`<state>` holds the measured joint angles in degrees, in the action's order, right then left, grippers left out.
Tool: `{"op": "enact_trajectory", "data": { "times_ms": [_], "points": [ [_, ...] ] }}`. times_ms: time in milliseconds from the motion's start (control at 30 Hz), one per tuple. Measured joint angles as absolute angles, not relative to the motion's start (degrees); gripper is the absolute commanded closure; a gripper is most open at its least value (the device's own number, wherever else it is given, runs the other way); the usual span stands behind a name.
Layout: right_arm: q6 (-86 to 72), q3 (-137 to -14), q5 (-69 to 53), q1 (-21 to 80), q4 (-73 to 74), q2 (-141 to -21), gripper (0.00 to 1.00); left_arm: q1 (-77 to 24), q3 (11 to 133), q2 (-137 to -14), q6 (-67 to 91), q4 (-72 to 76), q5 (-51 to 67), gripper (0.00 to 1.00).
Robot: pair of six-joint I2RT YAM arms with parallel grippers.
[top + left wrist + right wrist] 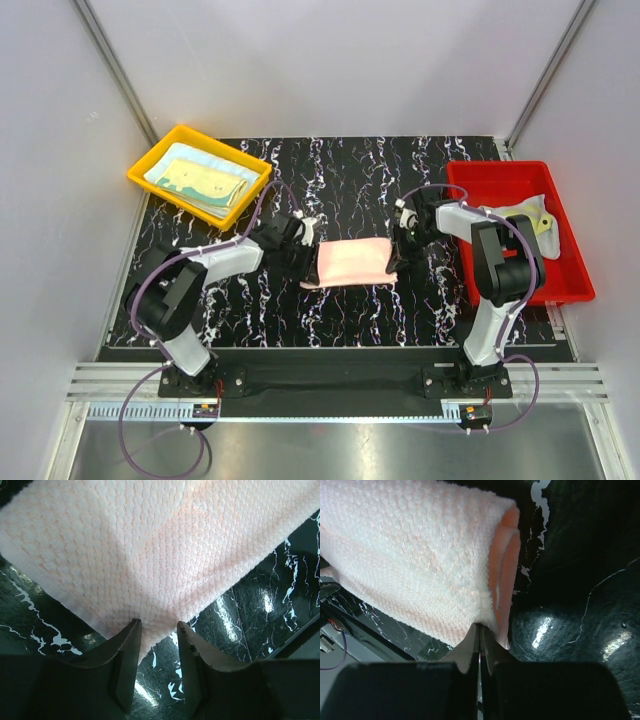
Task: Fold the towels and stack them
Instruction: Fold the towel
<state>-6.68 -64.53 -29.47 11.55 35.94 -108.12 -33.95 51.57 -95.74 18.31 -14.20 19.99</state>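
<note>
A folded pink towel (350,262) lies on the black marbled table (330,310) between my two arms. My left gripper (304,250) is at the towel's left end. In the left wrist view the pink towel (150,545) fills the top, and its corner reaches down between the parted fingertips of my left gripper (159,625), unpinched. My right gripper (397,255) is at the towel's right end. In the right wrist view my right gripper (480,626) is shut on the near corner of the pink towel (410,555), whose folded layers show at its right edge.
A yellow tray (150,160) at the back left holds folded pale blue and yellow towels (200,180). A red tray (480,180) at the right holds a pale towel (540,222). Grey walls close in the table on three sides.
</note>
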Motion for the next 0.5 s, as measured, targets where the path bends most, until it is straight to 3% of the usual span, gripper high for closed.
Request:
{"op": "enact_trajectory", "data": {
  "times_ms": [167,500],
  "points": [
    [-7.01,-66.67,-30.48,11.55,37.60,-106.83,1.00,-34.04,56.84,-95.72,18.20,-18.57,17.37,0.57],
    [-10.85,-70.85,-45.74,14.55,30.70,-107.33,1.00,-27.99,62.96,-96.90,19.53,-16.29,19.73,0.55]
  ]
}}
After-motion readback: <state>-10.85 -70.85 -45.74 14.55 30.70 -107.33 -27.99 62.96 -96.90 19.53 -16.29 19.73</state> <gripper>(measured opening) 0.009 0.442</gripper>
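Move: The left hand is low over the pink towel's near-left corner. The towel's far-left corner lies about 9 cm ahead and 1 cm left, its middle 5 cm ahead and 8 cm right, and the yellow bin some 25 cm ahead and 23 cm left. From the right hand, down on the towel near its right end, the middle is 2 cm ahead and 9 cm left; the red bin is about 9 cm ahead and 28 cm right. Both hands lift off; open left goes about 7 cm forward towards far-left corner, shut right leftward over towel. ##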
